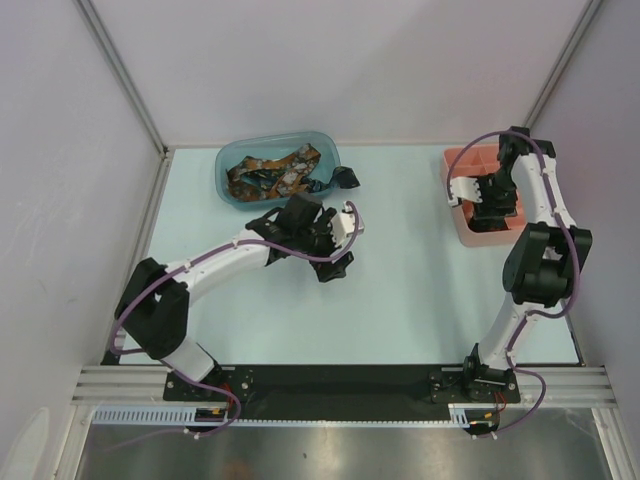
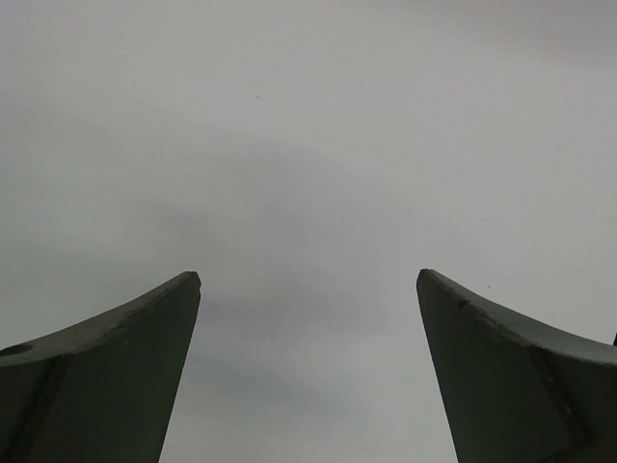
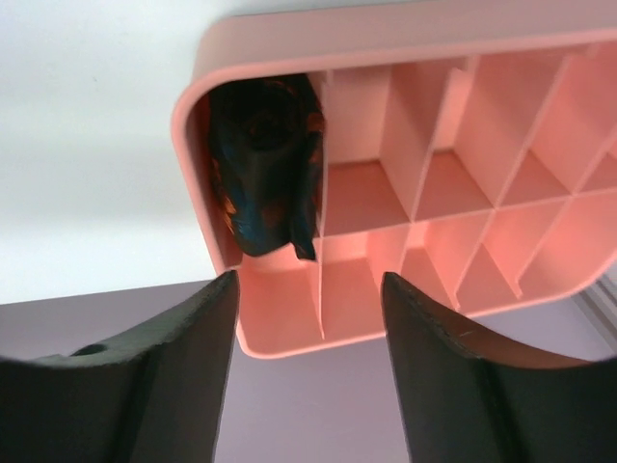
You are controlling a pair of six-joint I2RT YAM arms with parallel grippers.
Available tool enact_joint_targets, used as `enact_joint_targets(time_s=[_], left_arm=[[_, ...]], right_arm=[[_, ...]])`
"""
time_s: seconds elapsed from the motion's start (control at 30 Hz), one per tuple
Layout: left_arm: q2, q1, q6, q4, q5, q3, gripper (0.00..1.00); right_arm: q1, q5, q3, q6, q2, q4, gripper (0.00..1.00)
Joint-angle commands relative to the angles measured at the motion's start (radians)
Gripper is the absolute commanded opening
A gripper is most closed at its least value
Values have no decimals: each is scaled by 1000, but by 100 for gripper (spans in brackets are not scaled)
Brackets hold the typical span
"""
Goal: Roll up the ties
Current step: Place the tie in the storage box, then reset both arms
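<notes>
Several unrolled ties (image 1: 272,172), dark with orange and tan blotches, lie heaped in a blue bin (image 1: 225,165) at the back left. One rolled tie (image 3: 265,174), a dark bundle, sits in the corner compartment of a pink divided tray (image 3: 386,29). Above that tray (image 1: 462,160) hangs my right gripper (image 3: 308,280), open, its jaws apart with nothing between them and the bundle beyond its tips. My left gripper (image 1: 340,245) hovers over the table's middle, just in front of the bin. In its wrist view the left gripper (image 2: 308,280) is wide open over bare surface.
A small dark piece (image 1: 346,178) lies against the bin's right rim. White walls with metal posts close the table at the back and both sides. The pink tray's other compartments (image 3: 482,145) hold nothing.
</notes>
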Motion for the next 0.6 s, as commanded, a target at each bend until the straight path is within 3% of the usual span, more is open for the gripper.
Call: enact_joint_targets(time_s=[0.0,0.13,0.3,0.43,0.57], left_arm=[[-72,26,-34,-1,25,17,100],[-83,115,-126,-30,117,51,100],[-51,233,-297,-115,137,149,99],[-3,391,-357,-230,176,212,100],[-12,511,-341,-278,159,209,100]], right_arm=[[-6,-60,122,13,-81,-57,73],[12,-132,205,234,-101,-13,87],[70,-194,251,830,-107,64,100],[101,-281,121,1200,-159,191,100],[106,-376,-286,1490,-268,393,100]])
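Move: The ties in the blue tray lie about 19 cm ahead of the left hand, 14 cm to its left and some 9 cm below; the end hanging over the tray's rim is roughly 18 cm ahead and 2 cm right. From the right hand those ties are about 50 cm left and 9 cm ahead. The rolled tie sits about 9 cm beneath the right hand, 2 cm back and 1 cm left, and the storage box's middle is some 5 cm straight ahead. Up and then left, the already empty right hand climbs about 10 cm clear of the storage box, then swings as far left past its left wall, dipping a little, turning clockwise some 40 degrees and tipping its fingers leftward as they open fully. The left hand, still wide open, sweeps left and forward towards the blue tray's ties, rising about 6 cm and turning counter-clockwise. ##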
